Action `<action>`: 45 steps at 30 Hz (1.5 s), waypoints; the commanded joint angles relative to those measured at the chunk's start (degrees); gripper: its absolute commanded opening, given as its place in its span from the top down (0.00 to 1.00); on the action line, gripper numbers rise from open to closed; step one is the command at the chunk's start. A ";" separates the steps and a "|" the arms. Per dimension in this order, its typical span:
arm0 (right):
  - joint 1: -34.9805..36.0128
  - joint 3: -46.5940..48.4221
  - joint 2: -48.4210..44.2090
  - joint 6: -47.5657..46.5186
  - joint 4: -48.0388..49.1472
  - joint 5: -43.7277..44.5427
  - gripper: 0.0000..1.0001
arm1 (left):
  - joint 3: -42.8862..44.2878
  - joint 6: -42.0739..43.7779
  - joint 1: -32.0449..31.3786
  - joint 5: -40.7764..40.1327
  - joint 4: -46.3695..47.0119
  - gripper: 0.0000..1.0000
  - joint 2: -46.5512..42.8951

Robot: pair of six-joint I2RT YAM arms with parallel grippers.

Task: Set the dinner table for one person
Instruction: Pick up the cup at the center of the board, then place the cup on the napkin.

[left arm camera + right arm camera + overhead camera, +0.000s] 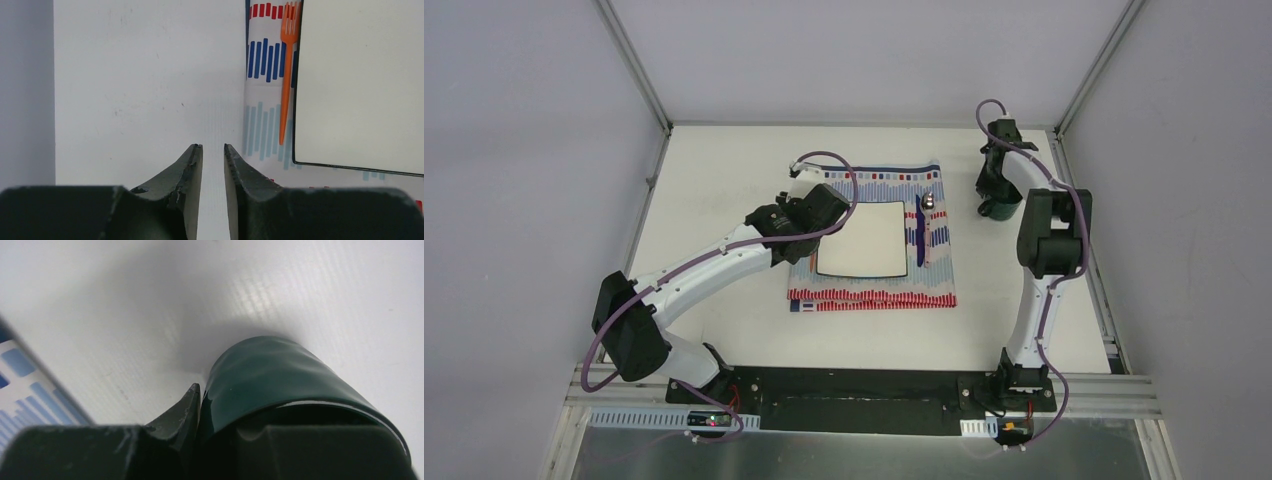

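Observation:
On the white dinner table [724,180] lies a striped red-blue-white cloth [874,295] with a white square plate [864,240] on it. An orange fork [286,75] lies on the cloth along the plate's [360,85] left edge. A blue utensil [919,235] and a spoon [929,203] lie right of the plate. My left gripper [213,146] hovers over bare table just left of the cloth, its jaws a narrow gap apart with nothing between them. My right gripper [996,205] is shut on the wall of a dark green cup [270,370], which stands right of the cloth; one finger [185,410] presses its outside.
Grey aluminium rails [639,80] and grey walls [524,150] close in the table on the left, back and right. The left arm [714,265] reaches across the cloth's left edge. A black base plate [854,395] runs along the near edge.

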 commanded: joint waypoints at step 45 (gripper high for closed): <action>8.21 10.26 -7.51 5.76 4.61 -10.78 1.00 | 1.01 -0.38 0.68 0.51 1.13 1.00 0.86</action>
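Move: The cup is already pinched in my right hand, its middle about 3 cm right of my pads, 2 cm back and 2 cm below. The way to go is the placemat's far right corner, roughly 14 cm ahead, 12 cm left and 6 cm down. From the same hand, the spoon lies some 11 cm back and 19 cm left, the knife about 9 cm back and 21 cm left. From my left hand that corner is about 33 cm ahead, 48 cm right, 21 cm lower. Keeping the cup's wall pinched, I first carry it left towards the placemat, about 6 cm with barely any rise, my right fingertips swinging left some 15 degrees; then I lift more quickly, about 7 cm, going on forward and left while the fingers tip more forward. My left hand stays over the mat's left side and shuts its partly open fingers on nothing. ##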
